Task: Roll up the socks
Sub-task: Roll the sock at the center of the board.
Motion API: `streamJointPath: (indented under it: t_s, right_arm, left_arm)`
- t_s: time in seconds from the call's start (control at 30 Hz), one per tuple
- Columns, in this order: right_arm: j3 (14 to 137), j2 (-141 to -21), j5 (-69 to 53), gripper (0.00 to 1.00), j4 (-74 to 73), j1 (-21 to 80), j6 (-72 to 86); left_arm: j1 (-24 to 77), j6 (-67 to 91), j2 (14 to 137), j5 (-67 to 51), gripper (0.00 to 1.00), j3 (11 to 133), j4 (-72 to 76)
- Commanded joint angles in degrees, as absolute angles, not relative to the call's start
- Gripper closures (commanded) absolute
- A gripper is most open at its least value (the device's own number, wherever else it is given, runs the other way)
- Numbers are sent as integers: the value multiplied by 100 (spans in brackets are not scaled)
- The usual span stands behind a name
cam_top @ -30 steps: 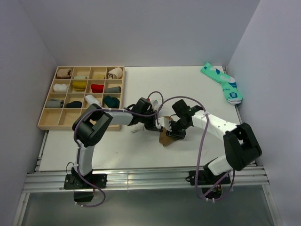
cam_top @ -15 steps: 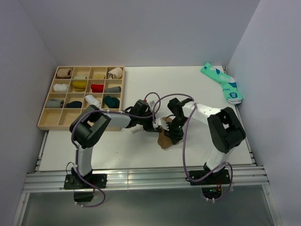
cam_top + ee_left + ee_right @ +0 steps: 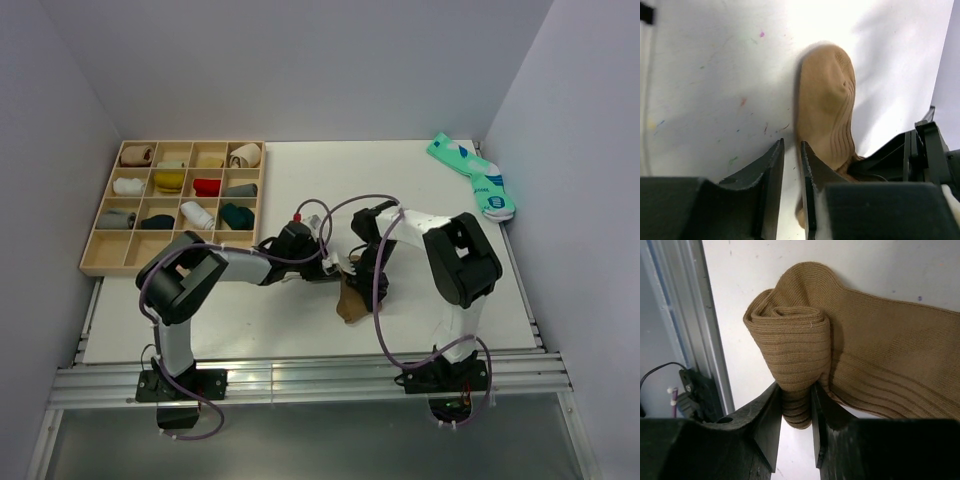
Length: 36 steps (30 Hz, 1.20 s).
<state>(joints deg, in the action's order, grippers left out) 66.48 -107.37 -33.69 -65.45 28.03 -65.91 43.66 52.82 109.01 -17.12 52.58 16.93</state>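
A long tan-brown sock (image 3: 349, 301) lies mid-table, partly rolled. In the right wrist view its rolled end (image 3: 795, 335) stands up from the flat ribbed part (image 3: 890, 370), and my right gripper (image 3: 796, 395) is shut on the base of that roll. My left gripper (image 3: 792, 150) is just left of the sock (image 3: 827, 100), jaws a narrow gap apart over bare table, the right finger (image 3: 812, 170) against the sock's edge. In the top view both grippers meet at the sock, the left gripper (image 3: 331, 271) and the right gripper (image 3: 364, 283). A teal pair of socks (image 3: 472, 175) lies at the far right corner.
A wooden tray (image 3: 103, 262) of compartments holding rolled socks stands at the back left. The table's front edge and metal rail (image 3: 677, 330) run close beside the sock roll. The right arm's upper link (image 3: 455, 255) is folded over the table's right side.
The left gripper's jaws have parted from shut. The right arm has folded in toward the centre, still holding the roll, and the sock has stayed about where it was.
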Motion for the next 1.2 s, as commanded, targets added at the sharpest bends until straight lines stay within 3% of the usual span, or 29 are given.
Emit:
streamJointPath:
  t_s: [0.0, 0.53, 0.8, 1.17]
  right_arm:
    - [6706, -10960, -3103, 67, -6812, 2813, -6688]
    - [6996, -11215, -3173, 67, -6847, 2813, -6609]
    - [7154, -11320, -3208, 67, -6891, 2821, -6557]
    - [7163, -11382, -3182, 67, -6838, 2830, -6495]
  left_arm:
    - [4464, 5300, 10504, -959, 73, 4967, 1881]
    - [5519, 5407, 8948, 217, 69, 2910, 3593]
    - [6415, 4457, 9061, 598, 64, 3199, 3674]
    - [6618, 3429, 9623, 861, 52, 4288, 3007]
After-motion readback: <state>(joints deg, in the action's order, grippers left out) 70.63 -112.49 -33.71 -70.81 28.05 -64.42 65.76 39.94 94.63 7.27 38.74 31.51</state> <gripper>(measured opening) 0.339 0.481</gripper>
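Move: The brown sock's roll, still pinched in the right fingers, centres about 2 cm left of the right hand at its own height. From the left hand, down at table level, that roll lies roughly 8 cm back and 6 cm right. The sock's flat part is some 5 cm right of the left hand and 2 cm ahead, and the white sock about 9 cm left of it and 4 cm ahead. Drawing first a few centimetres left off the brown sock's flat part, the left hand sweeps about 10 cm back, then curves right and up some 5 cm towards the free left end of the roll from the base side, its fingers levelling out by about 30 degrees and opening wider. The right hand stays nearly in place, tilting slightly, and keeps its pinch on the roll. ##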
